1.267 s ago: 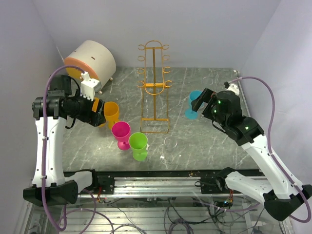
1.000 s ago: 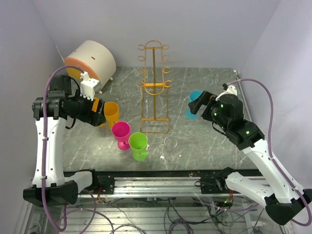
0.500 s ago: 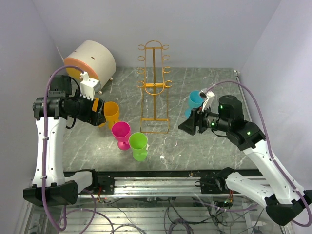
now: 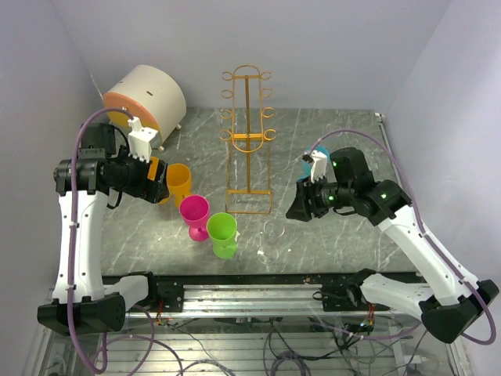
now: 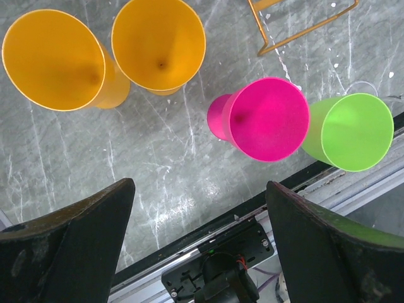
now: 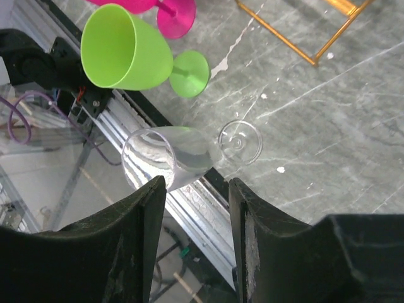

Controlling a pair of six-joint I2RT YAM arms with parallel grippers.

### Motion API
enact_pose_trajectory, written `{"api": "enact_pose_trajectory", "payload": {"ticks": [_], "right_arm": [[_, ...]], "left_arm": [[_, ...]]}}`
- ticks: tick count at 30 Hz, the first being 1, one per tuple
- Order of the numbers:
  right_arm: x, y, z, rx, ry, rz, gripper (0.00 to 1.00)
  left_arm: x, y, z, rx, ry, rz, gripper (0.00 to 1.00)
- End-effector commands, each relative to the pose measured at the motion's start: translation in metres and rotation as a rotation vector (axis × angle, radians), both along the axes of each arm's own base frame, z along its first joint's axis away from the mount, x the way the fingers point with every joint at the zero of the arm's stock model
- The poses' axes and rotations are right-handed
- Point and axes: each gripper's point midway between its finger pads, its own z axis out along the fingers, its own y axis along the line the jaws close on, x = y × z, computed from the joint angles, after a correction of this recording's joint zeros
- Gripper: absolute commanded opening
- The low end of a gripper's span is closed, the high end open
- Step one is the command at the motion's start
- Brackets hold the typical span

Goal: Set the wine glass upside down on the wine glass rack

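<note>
A clear wine glass (image 4: 271,237) stands upright near the table's front edge, right of the green one. The right wrist view shows its bowl (image 6: 165,159) and round foot (image 6: 240,140) just ahead of my fingertips. My right gripper (image 4: 297,205) hovers to the right of this glass, jaws partly narrowed and still apart, nothing between them (image 6: 197,189). The orange-gold wire wine glass rack (image 4: 248,141) stands upright mid-table, with its hooks bare. Over at the left, my left gripper (image 4: 156,180) is wide open (image 5: 199,186) above the coloured glasses and holds nothing.
Two orange glasses (image 5: 158,44), a pink one (image 4: 194,213) and a green one (image 4: 223,233) stand left of the rack's base. A blue glass (image 4: 306,160) is partly hidden behind my right arm. A cream drum (image 4: 145,98) sits at the back left.
My right arm has swung from beside the blue glass down and left toward the clear glass, and its jaws have narrowed. The left arm has stayed put.
</note>
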Motion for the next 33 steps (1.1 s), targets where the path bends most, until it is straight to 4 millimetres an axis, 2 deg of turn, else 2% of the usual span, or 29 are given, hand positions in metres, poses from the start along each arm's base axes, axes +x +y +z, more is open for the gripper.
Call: {"api": "enact_pose_trajectory", "payload": {"ticks": [1,11,18,29,31,33], "right_arm": [[-0.009,0.007,0.006,-0.023,0.020,0.033,0.45],[-0.014,0.021,-0.013,-0.130,0.044,0.039,0.46],[-0.018,0.024,-0.030,-0.234,0.060,0.018,0.44],[-0.022,0.023,-0.044,-0.386,0.064,-0.064,0.27],[-0.023,0.021,-0.050,-0.430,0.071,-0.078,0.18],[-0.026,0.021,-0.051,-0.461,0.071,-0.085,0.01]], "left_arm": [[0.005,0.002,0.004,0.012,-0.042,0.024,0.97],[0.004,0.004,0.004,0.016,-0.054,0.035,1.00],[0.003,0.002,0.004,0.009,-0.061,0.026,0.99],[0.005,0.002,-0.001,0.018,-0.072,0.016,1.00],[0.005,0.004,-0.003,0.025,-0.072,0.016,1.00],[0.005,0.004,-0.004,0.027,-0.073,0.013,1.00]]}}
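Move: The clear wine glass stands upright to the right hand's left by about 6 cm and 3 cm back, its middle some 10 cm lower. The green glass stands about 14 cm farther left of it, and the front edge of the rack lies some 10 cm ahead and 12 cm left of the hand, down on the table. For the left hand, the clear glass is about 28 cm to the right and 8 cm back. Right hand sinks 5 cm, easing left and back; fingers tip 20 degrees steeper, closing on the clear glass's near-right rim. ##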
